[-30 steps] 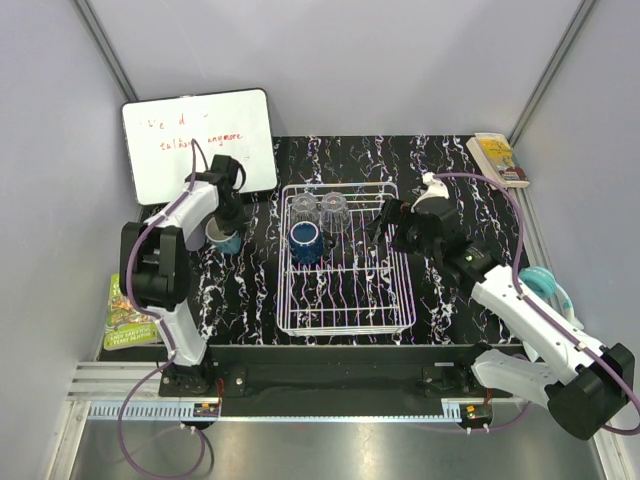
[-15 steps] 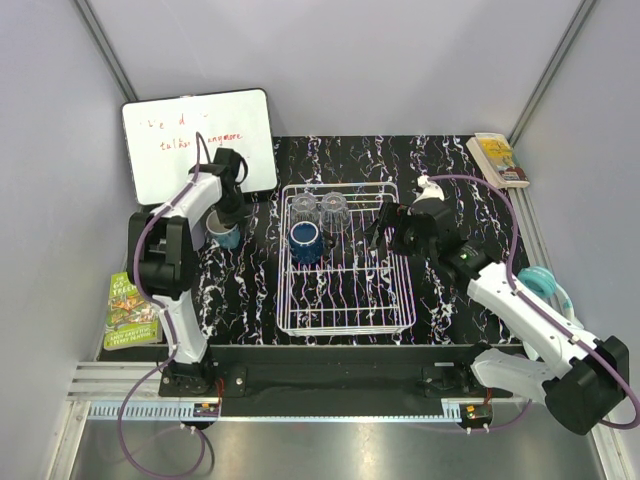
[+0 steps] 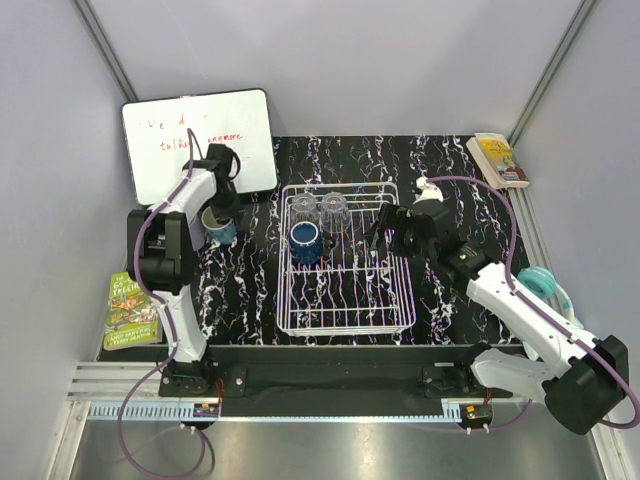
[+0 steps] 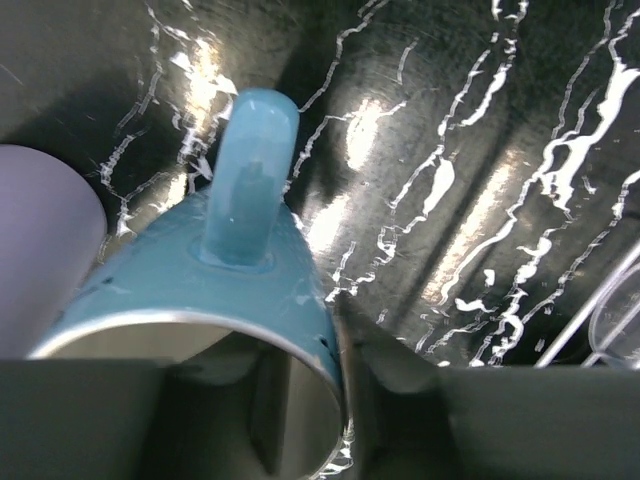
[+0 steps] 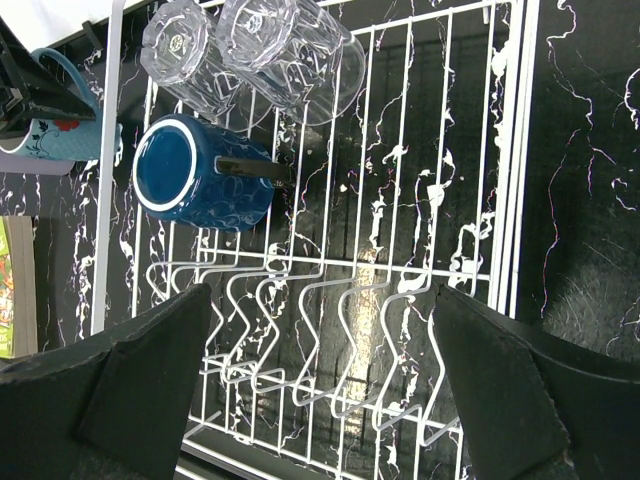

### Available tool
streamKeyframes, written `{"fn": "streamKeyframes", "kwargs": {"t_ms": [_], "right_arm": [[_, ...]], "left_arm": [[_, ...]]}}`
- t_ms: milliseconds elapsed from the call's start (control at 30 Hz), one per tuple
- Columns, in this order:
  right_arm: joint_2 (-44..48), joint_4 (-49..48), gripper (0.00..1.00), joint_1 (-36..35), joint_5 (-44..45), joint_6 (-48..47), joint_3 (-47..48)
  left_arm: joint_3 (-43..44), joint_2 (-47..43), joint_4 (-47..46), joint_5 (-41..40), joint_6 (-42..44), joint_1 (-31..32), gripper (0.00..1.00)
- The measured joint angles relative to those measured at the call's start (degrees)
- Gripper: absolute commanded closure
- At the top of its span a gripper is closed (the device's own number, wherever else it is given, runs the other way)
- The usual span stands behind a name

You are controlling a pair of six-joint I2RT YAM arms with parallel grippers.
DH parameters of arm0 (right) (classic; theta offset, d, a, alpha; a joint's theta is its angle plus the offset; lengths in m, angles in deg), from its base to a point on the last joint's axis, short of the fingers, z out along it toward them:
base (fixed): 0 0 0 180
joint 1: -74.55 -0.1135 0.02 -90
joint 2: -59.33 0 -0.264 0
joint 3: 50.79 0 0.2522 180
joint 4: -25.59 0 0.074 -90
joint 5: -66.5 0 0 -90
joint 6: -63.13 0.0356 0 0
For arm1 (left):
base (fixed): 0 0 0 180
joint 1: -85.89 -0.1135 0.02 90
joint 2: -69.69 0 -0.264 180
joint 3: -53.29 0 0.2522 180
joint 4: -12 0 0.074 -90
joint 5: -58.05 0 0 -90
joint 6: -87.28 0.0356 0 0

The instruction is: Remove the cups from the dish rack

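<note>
The white wire dish rack (image 3: 392, 300) sits mid-table. In it stand two clear faceted glasses (image 3: 304, 208) (image 3: 335, 207) and a dark blue mug (image 3: 305, 241), bottoms up. My left gripper (image 3: 222, 205) is left of the rack, opening at the rim of the teal mug (image 4: 200, 270), one finger inside and one outside. The lavender tumbler (image 4: 40, 250) stands right beside that mug. My right gripper (image 5: 320, 390) is open and empty above the rack's right part; the blue mug (image 5: 195, 175) and glasses (image 5: 285, 45) lie ahead of it.
A whiteboard (image 3: 200, 140) leans at the back left, close behind my left arm. A book (image 3: 498, 158) lies at the back right, a green book (image 3: 125, 310) off the left edge, and a teal ring-shaped object (image 3: 545, 285) at the right edge.
My left gripper and the teal mug have shifted slightly left and toward the back. My right gripper has stayed nearly still over the rack.
</note>
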Motion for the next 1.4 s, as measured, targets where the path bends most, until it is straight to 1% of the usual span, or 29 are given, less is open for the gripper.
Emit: {"fn": "streamKeyframes", "kwargs": {"t_ms": [133,267,533,667,733,800,867,933,967,1100,1200,1400], "right_arm": [[-0.2,0.0,0.0,0.0,0.0,0.0,0.0],[-0.4,0.0,0.0,0.0,-0.2,0.0,0.0],[-0.4,0.0,0.0,0.0,-0.9,0.0,0.0],[-1.1,-0.1,0.0,0.0,-0.9,0.0,0.0],[-2.3,-0.1,0.01,0.0,-1.1,-0.3,0.0],[-4.2,0.0,0.0,0.0,-2.0,-0.7,0.4],[-6.9,0.3,0.01,-0.3,-2.6,-1.6,1.7],[-9.6,0.5,0.01,-1.4,-2.5,-2.4,3.6],[-11.3,1.1,0.0,-1.9,-2.2,-3.0,5.1],[-18.8,1.1,0.0,-8.6,-0.9,-5.5,12.6],[-24.0,1.2,0.0,-11.1,-0.8,-7.2,18.1],[-34.5,2.1,0.0,-11.6,0.6,-10.6,27.8]], "left_arm": [[-0.2,-0.4,-0.2,-0.6,0.1,-0.2,0.39],[-0.4,-2.9,-0.1,-0.7,0.2,-0.3,0.31],[0.6,-8.9,0.5,-0.3,0.1,1.3,0.27],[5.8,-10.4,1.8,-0.3,-0.1,5.2,0.24],[7.4,-12.9,1.4,-0.3,-0.5,8.2,0.23],[7.1,-16.8,0.9,-0.4,-1.3,11.2,0.22],[4.0,-23.0,-1.6,-0.3,-2.4,14.4,0.21],[-1.5,-30.0,-5.2,-0.1,-3.7,16.5,0.21],[-5.9,-35.1,-7.2,-0.1,-4.9,17.4,0.21],[-16.1,-46.8,-9.8,-1.3,-7.5,20.1,0.2],[-21.4,-51.6,-11.0,-2.8,-8.8,22.4,0.19],[-26.9,-57.4,-10.7,-4.2,-9.4,24.9,0.18]]}}
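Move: My left hand still has its fingers on the light blue cup's wall near the counter, the cup's middle about 4 cm to its left and 3 cm below; the purple cup stands some 11 cm to its left, level with it. From my open right hand, the dark blue cup in the rack lies about 8 cm ahead, 16 cm left and 13 cm below. About 9 cm beyond that cup stands the left glass, with the right glass some 7 cm farther right. I open my left fingers and let go of the light blue cup, lift straight up off it, then swing up and right and draw back, ending some 20 cm higher, with the fingers tipped up about 40 degrees towards forward. Once the left is rising, my wide-open right hand sweeps about 13 cm left over the rack towards the dark blue cup, sinking slightly, turning counter-clockwise and finally easing forward. ##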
